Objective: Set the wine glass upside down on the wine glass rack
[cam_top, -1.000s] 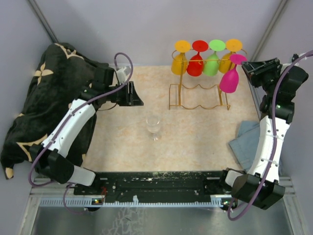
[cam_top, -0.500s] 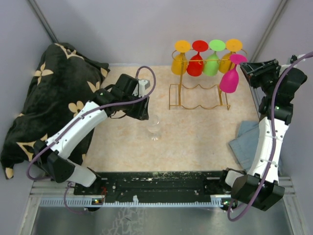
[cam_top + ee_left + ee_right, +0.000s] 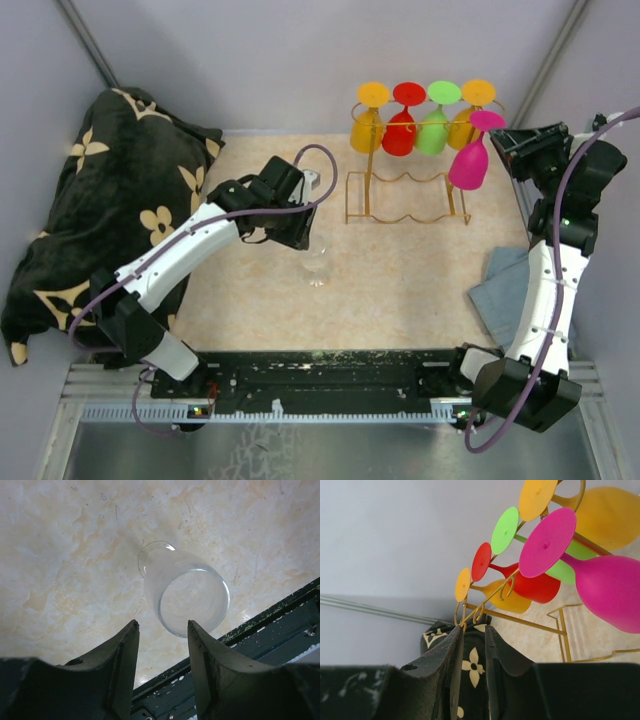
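A clear wine glass (image 3: 315, 258) stands upright on the beige tabletop. My left gripper (image 3: 307, 238) hovers just behind and above it. In the left wrist view the glass (image 3: 185, 590) shows its open rim just past my open left gripper (image 3: 162, 626), which holds nothing. The gold wine glass rack (image 3: 405, 200) stands at the back right, with orange, red, green and orange glasses hanging upside down. A pink glass (image 3: 468, 165) hangs at its right end. My right gripper (image 3: 505, 140) is beside that pink glass (image 3: 615, 595), apart from it. The right gripper (image 3: 471, 630) has a narrow, empty gap.
A black blanket with pale flowers (image 3: 90, 200) is heaped along the left side. A grey-blue cloth (image 3: 500, 285) lies at the right by my right arm. A black rail (image 3: 330, 370) runs along the near table edge. Grey walls close in the back and sides.
My left arm has moved down and a little closer to the clear glass. The right arm and the pink glass have not moved.
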Motion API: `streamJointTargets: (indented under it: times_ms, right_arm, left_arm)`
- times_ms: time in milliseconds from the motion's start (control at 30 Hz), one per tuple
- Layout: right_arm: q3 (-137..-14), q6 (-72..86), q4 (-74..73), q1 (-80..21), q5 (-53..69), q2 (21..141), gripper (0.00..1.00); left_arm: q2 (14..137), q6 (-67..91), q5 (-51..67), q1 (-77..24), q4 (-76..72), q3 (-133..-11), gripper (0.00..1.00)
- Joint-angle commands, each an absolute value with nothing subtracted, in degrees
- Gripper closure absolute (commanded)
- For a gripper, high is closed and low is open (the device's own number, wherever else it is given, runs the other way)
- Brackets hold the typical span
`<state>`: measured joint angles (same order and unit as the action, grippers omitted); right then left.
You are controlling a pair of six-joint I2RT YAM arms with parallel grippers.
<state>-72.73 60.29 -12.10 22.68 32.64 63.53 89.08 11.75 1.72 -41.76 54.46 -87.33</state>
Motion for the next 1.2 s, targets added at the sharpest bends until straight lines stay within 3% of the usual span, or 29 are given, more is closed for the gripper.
streamJointTargets:
  times_ms: [0, 333, 767, 1000, 1167]
  right_arm:
    - [-72.64, 60.48, -8.59, 22.85, 33.20, 61.87, 0.75]
    - [-72.23, 60.47, -8.34, 22.85, 33.16, 61.96, 0.75]
    - [-71.77, 60.55, -8.09, 22.85, 33.21, 61.91, 0.75]
    - [-71.72, 60.65, -7.96, 22.73, 33.23, 62.05, 0.75]
    - [-71.64, 60.66, -7.99, 22.79, 33.27, 61.97, 0.75]
  left_arm:
    - [90.13, 12.03, -0.05, -42.19, 53.88, -89.42, 0.50]
    - [92.18, 12.72, -2.21, -42.19, 51.29, -88.98, 0.53]
    - [93.88, 14.74, -5.75, -44.22, 50.54, -87.71, 0.65]
    - [93.78, 15.43, -8.32, -45.56, 51.04, -87.17, 0.83]
    - [93.29, 15.48, -8.75, -45.83, 51.06, -87.08, 0.89]
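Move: Almost straight under the half-open left fingers stands the clear wine glass, its middle about 3 cm to the right and 10 cm below, the rim just beneath the tips. The rack stands some 20 cm ahead of the left hand and 24 cm to its right; the magenta glass hangs from it about 16 cm ahead and 31 cm to the right, a little above hand height. From the idle right hand the clear glass lies roughly 9 cm back, 32 cm left and 32 cm below. Sinking about 2.5 cm while easing some 2 cm forward and then 1 cm right, the left hand brings its fingertips astride the near-side wall of the clear glass's rim, one tip inside the bowl and one outside. It then stays put while the fingers, already closing on the way down, go nearly shut and pinch the wall; the wrist turns only about 5 degrees. ##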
